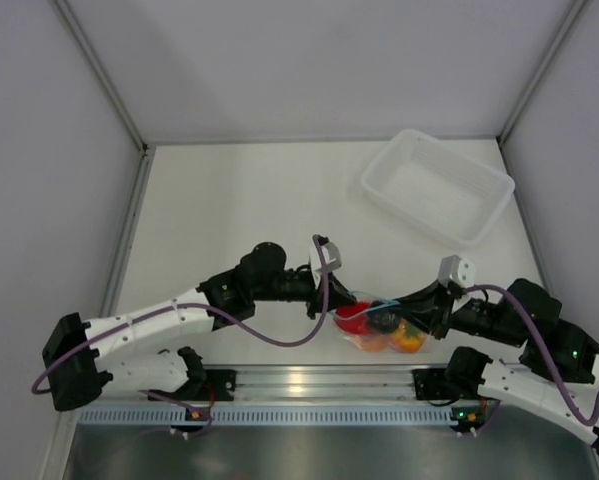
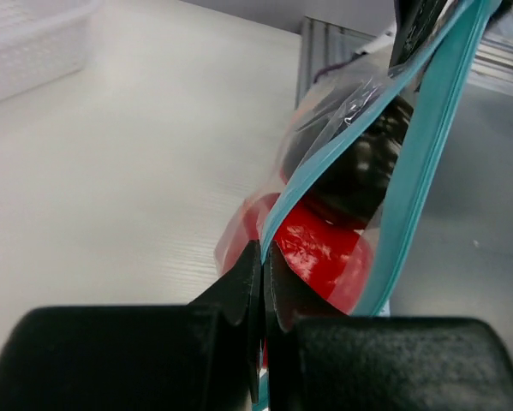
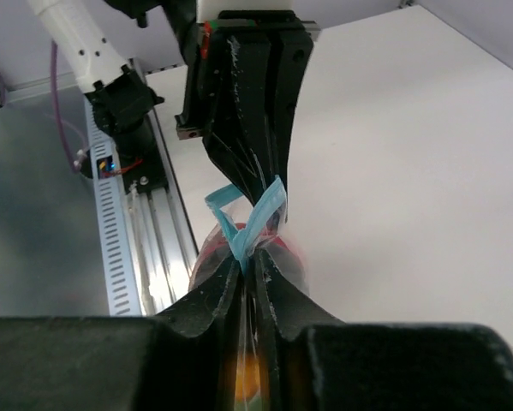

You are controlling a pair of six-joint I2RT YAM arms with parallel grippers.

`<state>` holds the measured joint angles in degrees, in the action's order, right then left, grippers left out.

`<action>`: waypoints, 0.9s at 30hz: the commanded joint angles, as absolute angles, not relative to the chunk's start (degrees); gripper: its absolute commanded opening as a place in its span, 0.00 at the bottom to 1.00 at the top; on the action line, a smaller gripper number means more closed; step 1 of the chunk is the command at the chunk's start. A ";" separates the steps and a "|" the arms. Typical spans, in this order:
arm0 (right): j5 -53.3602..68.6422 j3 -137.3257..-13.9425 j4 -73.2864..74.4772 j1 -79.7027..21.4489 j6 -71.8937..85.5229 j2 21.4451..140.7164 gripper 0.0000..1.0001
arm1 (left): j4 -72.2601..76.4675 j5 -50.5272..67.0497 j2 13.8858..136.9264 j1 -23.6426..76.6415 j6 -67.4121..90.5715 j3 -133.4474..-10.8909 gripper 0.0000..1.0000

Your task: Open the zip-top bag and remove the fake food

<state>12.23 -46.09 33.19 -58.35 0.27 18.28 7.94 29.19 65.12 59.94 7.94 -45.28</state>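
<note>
The clear zip-top bag [image 1: 381, 325] hangs between my two grippers near the table's front edge. Its light-blue zip strip [image 2: 414, 163] shows in the left wrist view and again in the right wrist view [image 3: 254, 218]. Inside it I see a red pepper [image 2: 325, 248], a dark round piece [image 2: 363, 167] and orange fruit [image 1: 407, 340]. My left gripper [image 1: 329, 292] is shut on the bag's left rim [image 2: 265, 248]. My right gripper [image 1: 419, 305] is shut on the bag's right rim [image 3: 249, 261]. The two blue strips are parted slightly in the left wrist view.
A white translucent rectangular tray [image 1: 437, 186] stands at the back right, empty. A metal rail [image 1: 309, 380] runs along the front edge just in front of the bag. White walls enclose the table on three sides.
</note>
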 commanded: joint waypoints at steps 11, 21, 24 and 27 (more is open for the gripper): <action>-16.87 -42.56 24.37 -59.06 24.60 25.49 0.55 | 1.24 -21.94 57.48 60.12 22.91 -46.40 0.00; -21.00 -29.89 4.87 -58.97 43.40 30.23 0.58 | -3.08 -42.00 55.55 60.12 41.03 -43.77 0.00; -20.30 -27.78 -1.99 -58.98 47.28 35.23 0.57 | -2.99 -45.08 55.99 60.20 47.53 -41.85 0.00; -18.90 -28.04 -6.14 -58.98 48.95 41.47 0.55 | -2.90 -48.16 57.39 60.55 53.08 -40.52 0.00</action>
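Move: The left gripper is shut on one part of the zip edge; the clear table it takes the bag to lies about 14 cm ahead and 13 cm to its left, some 15 cm below. The red pepper hangs roughly 5 cm under that gripper, 1 cm back and 1 cm right. The right gripper, on the zip's other end, has the bag's middle about 8 cm below, 2 cm back and 3 cm left, and the dark pepper 7 cm below, 1 cm back and 3 cm left. Open the right gripper wide to let go of the zip edge, sending it some 10 cm forward, then steeply down about 11 cm and slightly left, turning clockwise and tipping its fingers down. Keep the left gripper shut on the bag and swing it about 14 cm forward and 13 cm left, almost level, turning it some 75 degrees counter-clockwise. ##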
